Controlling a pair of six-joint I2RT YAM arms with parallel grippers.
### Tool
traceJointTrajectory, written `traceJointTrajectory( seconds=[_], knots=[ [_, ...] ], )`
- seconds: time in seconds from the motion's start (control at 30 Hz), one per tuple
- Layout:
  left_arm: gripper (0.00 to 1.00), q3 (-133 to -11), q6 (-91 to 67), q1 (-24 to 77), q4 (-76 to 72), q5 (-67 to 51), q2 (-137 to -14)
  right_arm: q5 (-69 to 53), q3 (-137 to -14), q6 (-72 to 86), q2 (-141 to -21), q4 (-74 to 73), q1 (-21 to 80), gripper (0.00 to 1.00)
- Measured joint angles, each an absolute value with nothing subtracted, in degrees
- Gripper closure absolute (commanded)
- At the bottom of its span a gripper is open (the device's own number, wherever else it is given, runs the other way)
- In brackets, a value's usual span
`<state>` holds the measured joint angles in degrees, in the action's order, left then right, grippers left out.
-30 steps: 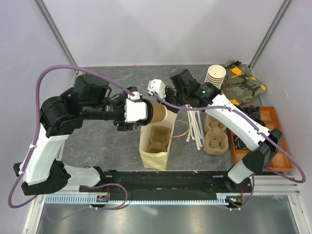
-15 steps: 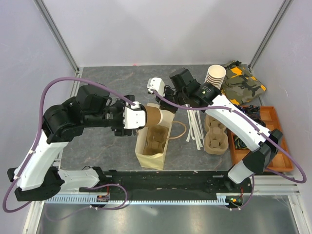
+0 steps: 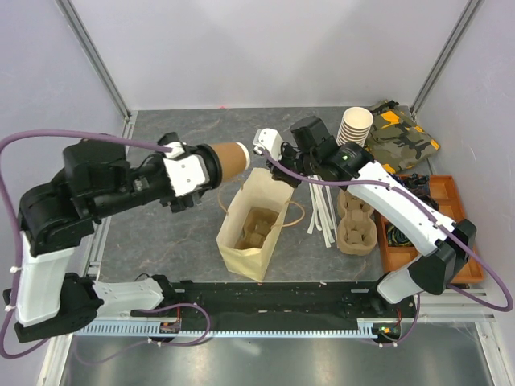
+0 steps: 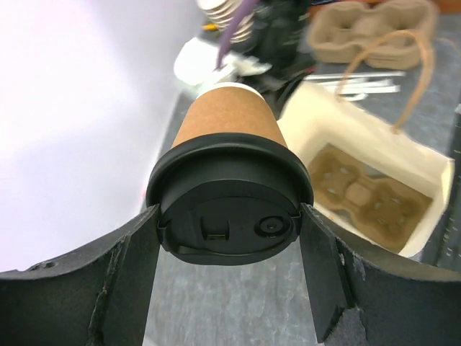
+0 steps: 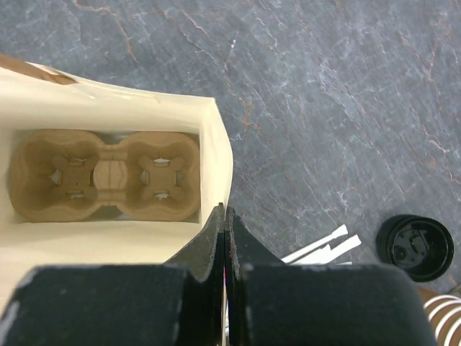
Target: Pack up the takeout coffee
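The takeout coffee (image 3: 231, 160) (image 4: 230, 126), a brown paper cup with a black lid, lies on its side in the air. My left gripper (image 3: 211, 165) (image 4: 229, 216) is shut on its lid rim, up and left of the bag's mouth. The cream paper bag (image 3: 240, 256) (image 5: 209, 148) stands open and leaning, with a pulp cup carrier (image 3: 251, 228) (image 5: 108, 176) at its bottom. At the bag's far right rim, my right gripper (image 3: 274, 161) (image 5: 225, 213) is shut on the bag's edge.
A stack of lidless cups (image 3: 355, 125) and a camouflage pouch (image 3: 404, 133) stand at the back right. Spare pulp carriers (image 3: 356, 222), white stirrers (image 3: 322, 211) and an orange tray (image 3: 460, 211) lie right of the bag. A loose black lid (image 5: 415, 247) rests on the table.
My left arm has drawn the cup left and back, off the bag's mouth. The bag now leans with its base shifted left and its mouth wider; the right gripper still pinches its rim.
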<state>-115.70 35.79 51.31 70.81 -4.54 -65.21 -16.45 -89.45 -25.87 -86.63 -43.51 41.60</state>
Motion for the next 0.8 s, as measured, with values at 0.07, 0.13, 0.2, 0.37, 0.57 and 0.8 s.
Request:
traceJointTrajectory(
  seconds=[0.07,0.13,0.2,0.37,0.57,0.8],
  knots=[
    [0.56,-115.94,34.87,51.35,70.65,-1.06,-64.01,-16.43,-89.08,-25.65,-86.26,-43.44,40.88,1.00],
    [0.56,-116.05,33.67,51.35,71.07,2.33,-63.05,-16.40,-88.77,-25.45,-86.06,-43.29,40.47,1.00],
    [0.56,-116.09,32.36,51.35,71.50,5.43,-62.28,-16.38,-88.66,-25.39,-85.97,-43.18,40.25,1.00],
    [0.59,-109.84,30.26,50.96,71.09,12.05,-59.66,-16.36,-88.60,-25.58,-85.93,-43.09,40.23,1.00],
    [0.62,-105.01,28.18,33.10,72.75,7.05,-64.82,-16.40,-88.44,-26.63,-85.19,-43.72,40.21,1.00],
    [0.63,-110.45,27.27,14.15,75.16,-3.62,-84.51,-16.86,-86.48,-28.40,-81.67,-44.27,40.23,1.00]
  ],
)
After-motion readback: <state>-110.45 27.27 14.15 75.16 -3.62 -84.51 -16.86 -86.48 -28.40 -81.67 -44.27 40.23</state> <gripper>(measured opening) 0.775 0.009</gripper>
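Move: The left hand, high up with the lidded cup gripped at its lid, has the paper bag's middle about 10 cm to its right, 3 cm ahead and 33 cm below, with the carrier 10 cm deeper inside it. The clear table it swings out over is some 17 cm ahead, 11 cm left, 45 cm down. From the right hand, the bag's middle is about 7 cm left, 9 cm back and 13 cm below; the black lids are roughly 18 cm ahead and 11 cm right, 26 cm down. Edging left and slightly up at first, the left hand then sweeps forward, left and down, about 16 cm forward and 11 cm left, away from above the bag. It turns some 40 degrees counter-clockwise and tips fingers-down, keeping its grip on the cup's lid. The right hand keeps its shut fingers on the bag's far right rim corner, drifting about 2 cm right. ##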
